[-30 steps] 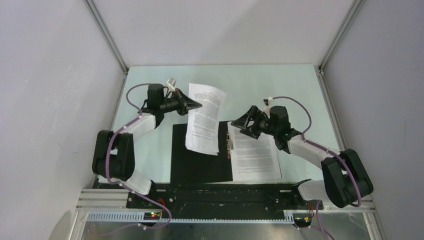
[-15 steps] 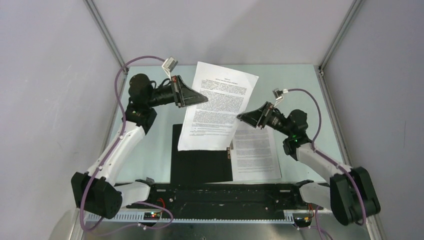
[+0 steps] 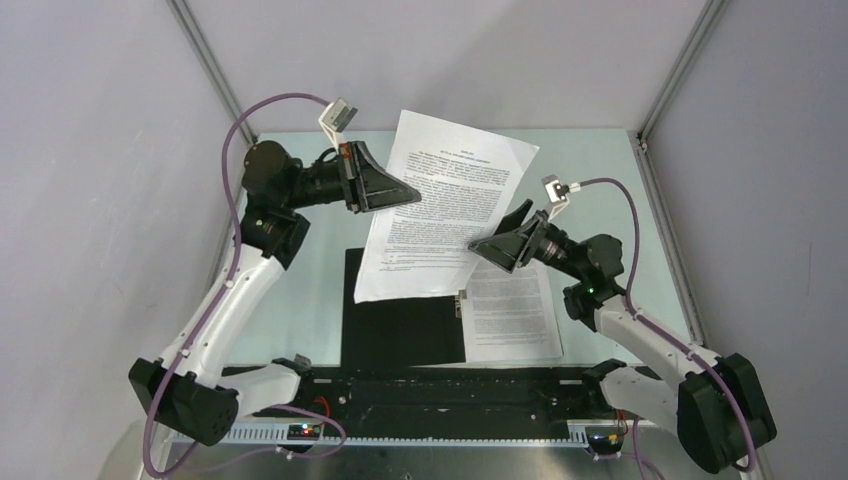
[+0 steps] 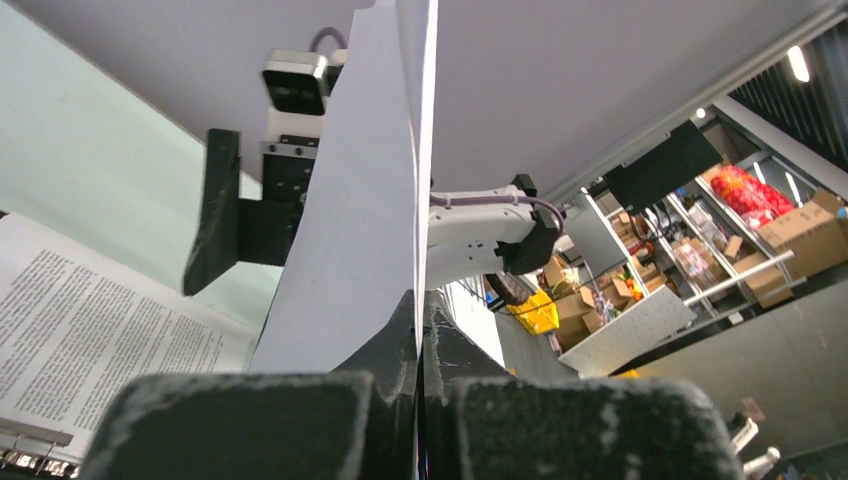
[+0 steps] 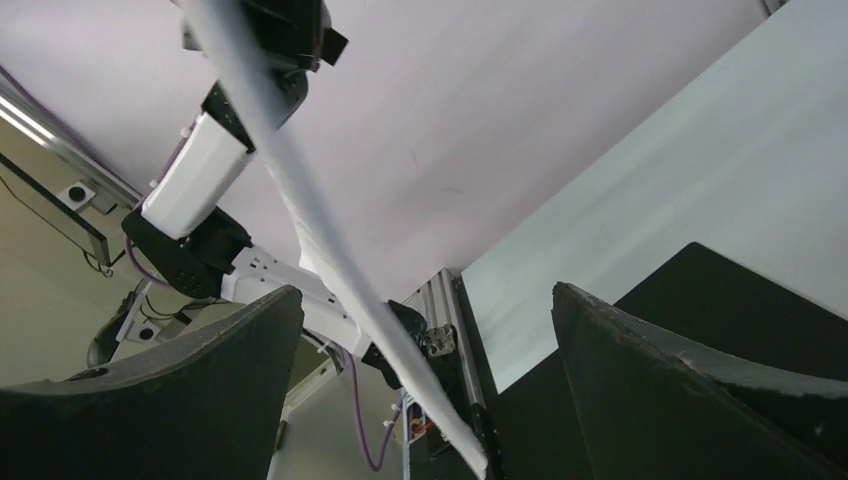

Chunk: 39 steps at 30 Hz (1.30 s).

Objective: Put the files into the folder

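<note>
The folder (image 3: 400, 325) lies open on the table, black inside up, with its metal spine clip (image 3: 460, 298) in the middle. One printed sheet (image 3: 510, 310) lies flat on its right half. My left gripper (image 3: 408, 194) is shut on the left edge of the second sheet (image 3: 445, 215) and holds it high above the folder, hanging tilted. In the left wrist view the sheet's edge (image 4: 400, 200) runs up from between the closed fingers. My right gripper (image 3: 485, 245) is open, its fingers on either side of the hanging sheet's right edge (image 5: 320, 230), apart from it.
The table top (image 3: 600, 200) is pale green inside white walls, with metal frame posts (image 3: 215, 70) at the back corners. A black rail (image 3: 440, 385) with both arm bases runs along the near edge.
My left arm has lifted the sheet higher and a little right, so it faces the camera more. My right gripper has risen to the sheet's right edge.
</note>
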Motion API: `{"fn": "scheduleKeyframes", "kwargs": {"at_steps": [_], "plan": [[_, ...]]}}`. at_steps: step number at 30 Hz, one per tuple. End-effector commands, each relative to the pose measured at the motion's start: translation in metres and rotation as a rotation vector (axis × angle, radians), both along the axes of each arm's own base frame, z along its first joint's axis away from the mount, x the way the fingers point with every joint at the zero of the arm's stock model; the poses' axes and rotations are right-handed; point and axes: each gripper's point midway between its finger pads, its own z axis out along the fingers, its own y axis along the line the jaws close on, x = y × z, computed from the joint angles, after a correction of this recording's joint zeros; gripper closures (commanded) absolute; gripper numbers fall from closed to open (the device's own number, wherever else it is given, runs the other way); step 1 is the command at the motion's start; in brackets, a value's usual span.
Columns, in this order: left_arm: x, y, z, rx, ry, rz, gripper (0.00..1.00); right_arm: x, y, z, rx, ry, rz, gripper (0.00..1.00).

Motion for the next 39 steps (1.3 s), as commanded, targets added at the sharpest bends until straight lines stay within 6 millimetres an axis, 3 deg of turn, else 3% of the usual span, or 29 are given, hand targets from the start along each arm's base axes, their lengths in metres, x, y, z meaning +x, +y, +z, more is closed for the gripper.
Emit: {"fn": "scheduleKeyframes", "kwargs": {"at_steps": [1, 10, 15, 21, 25, 26, 27, 28, 29, 30, 31, 32, 33, 34, 35, 36, 37, 39], "plan": [[-0.018, 0.000, 0.020, -0.017, -0.054, -0.049, 1.00, -0.001, 0.001, 0.028, 0.057, -0.093, -0.008, 0.01], [0.001, -0.006, -0.002, 0.005, -0.016, -0.023, 1.00, -0.031, -0.010, 0.064, 0.139, -0.142, 0.007, 0.03], [0.009, -0.008, -0.008, 0.009, -0.014, 0.002, 1.00, -0.044, -0.007, 0.070, 0.156, -0.127, 0.008, 0.11], [0.017, -0.009, -0.023, 0.019, 0.005, 0.043, 1.00, -0.029, -0.001, 0.053, 0.113, -0.003, -0.032, 0.29], [0.023, -0.009, -0.042, 0.035, 0.031, 0.081, 0.98, -0.008, -0.002, 0.038, 0.035, 0.097, -0.126, 0.52], [0.026, -0.009, -0.046, 0.038, 0.032, 0.099, 0.96, 0.001, -0.003, 0.023, -0.013, 0.169, -0.171, 0.62], [0.029, -0.008, -0.055, 0.047, 0.050, 0.124, 0.88, 0.005, -0.006, 0.026, -0.037, 0.168, -0.203, 0.67], [0.031, -0.008, -0.061, 0.056, 0.049, 0.138, 0.82, 0.014, -0.010, 0.015, -0.095, 0.239, -0.257, 0.77], [0.034, -0.006, -0.074, 0.073, 0.077, 0.170, 0.69, 0.017, -0.014, -0.007, -0.181, 0.298, -0.289, 0.82], [0.035, -0.006, -0.090, 0.096, 0.095, 0.185, 0.61, 0.024, -0.021, -0.003, -0.199, 0.309, -0.339, 0.90], [0.040, -0.004, -0.098, 0.111, 0.097, 0.232, 0.48, 0.025, -0.028, -0.031, -0.300, 0.387, -0.367, 0.99], [0.040, -0.005, -0.115, 0.134, 0.124, 0.248, 0.43, 0.032, -0.037, -0.033, -0.327, 0.408, -0.406, 1.00], [0.046, -0.004, -0.124, 0.152, 0.131, 0.296, 0.41, 0.035, -0.048, -0.056, -0.406, 0.469, -0.437, 1.00], [0.044, -0.007, -0.140, 0.177, 0.154, 0.302, 0.36, 0.037, -0.054, -0.061, -0.436, 0.487, -0.458, 1.00], [0.050, -0.008, -0.152, 0.202, 0.168, 0.347, 0.35, 0.037, -0.065, -0.082, -0.519, 0.538, -0.483, 1.00], [0.047, -0.014, -0.166, 0.229, 0.184, 0.349, 0.34, 0.040, -0.073, -0.087, -0.556, 0.550, -0.523, 1.00], [0.054, -0.015, -0.179, 0.257, 0.201, 0.391, 0.34, 0.040, -0.087, -0.108, -0.651, 0.595, -0.572, 1.00], [0.057, -0.025, -0.206, 0.311, 0.254, 0.416, 0.34, 0.038, -0.105, -0.131, -0.769, 0.634, -0.624, 1.00]]}}
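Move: The raised sheet, still pinched near its left edge by the left gripper, has its middle about 6 cm right of and 4 cm below that hand. From the open right gripper, already at the sheet's right edge, the middle is some 9 cm left and 7 cm up. Far below, roughly 30 cm under the right hand, the filed sheet lies 7 cm to its right and 1 cm ahead, the folder's clip 4 cm left and 3 cm ahead. Draw the open right gripper back and up about 5 cm, then swing it forward and down while shutting it on the sheet's right edge. As it closes, open the left gripper to give up the left edge, sinking that hand some 17 cm and slightly forward. Carry on with the right hand rightward and down towards the filed sheet, tipping it down and turning it clockwise. ##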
